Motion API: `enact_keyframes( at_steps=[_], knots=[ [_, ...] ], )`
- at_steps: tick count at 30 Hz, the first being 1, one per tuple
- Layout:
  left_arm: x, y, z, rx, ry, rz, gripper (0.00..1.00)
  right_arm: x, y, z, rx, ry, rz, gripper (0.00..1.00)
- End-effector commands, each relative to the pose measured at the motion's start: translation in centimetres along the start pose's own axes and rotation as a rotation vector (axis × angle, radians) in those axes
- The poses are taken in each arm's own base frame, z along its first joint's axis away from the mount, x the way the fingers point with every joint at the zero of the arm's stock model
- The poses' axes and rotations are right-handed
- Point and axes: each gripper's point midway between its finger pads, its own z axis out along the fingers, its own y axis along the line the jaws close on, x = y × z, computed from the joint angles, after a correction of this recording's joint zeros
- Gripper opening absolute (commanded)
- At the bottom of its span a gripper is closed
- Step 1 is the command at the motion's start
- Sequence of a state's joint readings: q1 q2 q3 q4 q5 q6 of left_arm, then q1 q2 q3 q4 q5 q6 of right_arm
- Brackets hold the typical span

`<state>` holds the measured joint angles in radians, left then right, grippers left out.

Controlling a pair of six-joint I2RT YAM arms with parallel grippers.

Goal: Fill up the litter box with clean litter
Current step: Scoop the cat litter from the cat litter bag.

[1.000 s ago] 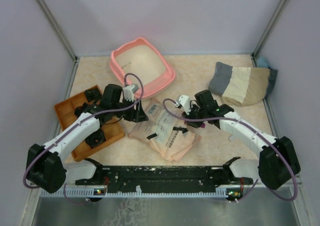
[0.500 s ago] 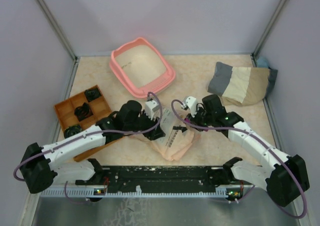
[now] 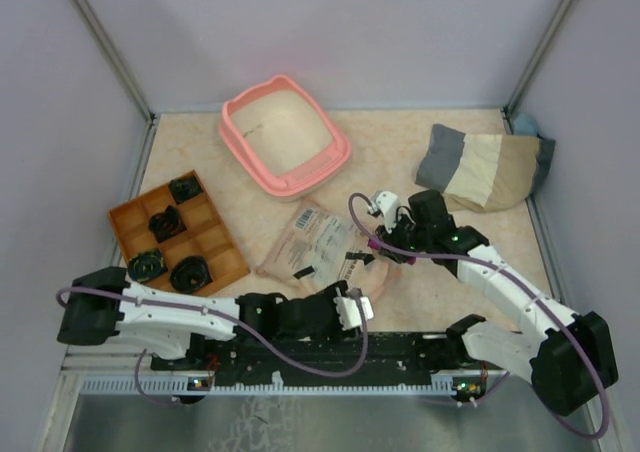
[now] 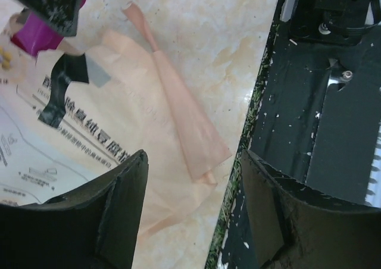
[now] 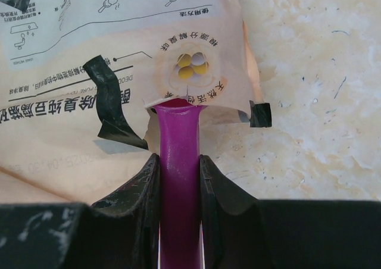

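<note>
The salmon-pink litter box (image 3: 285, 137) stands at the back of the table, apart from both arms. No clean litter shows in it; the clean litter is hidden. A beige printed paper bag (image 3: 318, 247) lies flat mid-table. My right gripper (image 3: 384, 244) (image 5: 180, 162) is shut on the handle of a magenta scoop (image 5: 178, 138), whose head goes under the bag's torn mouth (image 5: 190, 102). My left gripper (image 3: 352, 304) (image 4: 193, 162) is open, low over the bag's near folded corner (image 4: 190, 132) by the black base rail, holding nothing.
An orange compartmented tray (image 3: 135, 222) with black parts sits at the left. A grey and beige cloth bag (image 3: 485, 167) lies at the back right. The black base rail (image 3: 320, 352) (image 4: 333, 114) runs along the near edge. Black tape strips (image 5: 110, 108) are on the bag.
My left arm has swung from the bag's far-left side, near the orange tray, down to the near edge by the bag's front corner. The right gripper has barely moved, keeping the scoop at the bag.
</note>
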<state>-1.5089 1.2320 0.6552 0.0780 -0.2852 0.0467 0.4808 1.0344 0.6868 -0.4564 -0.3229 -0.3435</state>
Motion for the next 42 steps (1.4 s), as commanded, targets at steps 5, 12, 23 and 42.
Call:
enact_keyframes(
  at_steps=[5, 12, 23, 42],
  knots=[
    [-1.7, 0.1, 3.1, -0.228, 0.034, 0.267, 0.72, -3.9, -0.9, -0.8, 0.020, -0.152, -0.017, 0.00],
    [-0.4, 1.5, 4.2, -0.365, 0.080, 0.359, 0.73, -4.5, -0.6, -0.7, 0.000, -0.183, -0.003, 0.00],
    [1.0, 3.6, 4.3, -0.529, 0.122, 0.403, 0.08, -5.0, -0.3, 0.2, -0.049, -0.184, -0.002, 0.00],
    [0.2, 10.0, -0.6, -0.647, 0.040, 0.168, 0.00, -3.3, -0.2, 0.0, -0.026, -0.154, -0.004, 0.00]
  ],
)
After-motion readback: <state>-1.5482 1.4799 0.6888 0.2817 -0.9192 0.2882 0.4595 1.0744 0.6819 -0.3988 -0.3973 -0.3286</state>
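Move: The litter bag's near corner lies low beneath the left hand's open fingers, about 4 cm ahead, 2 cm to the right and 5 cm down. A black tape strip on the bag is 9 cm ahead and 1 cm left of that hand. The purple scoop, already in the bag mouth, is 12 cm ahead and 5 cm right. From the right hand, which grips the scoop, the same corner lies some 9 cm back, 4 cm left and 5 cm below. The bag's loose near corner is pinched by the left fingers, which first go right and down about 4 cm, then forward, and shut on it. Keeping that pinch, the left hand carries the fold forward, left and up, about 4 cm each way, towards the scoop, the wrist swinging some 25 degrees counter-clockwise. The right hand keeps its grip on the scoop and almost stays in place. ##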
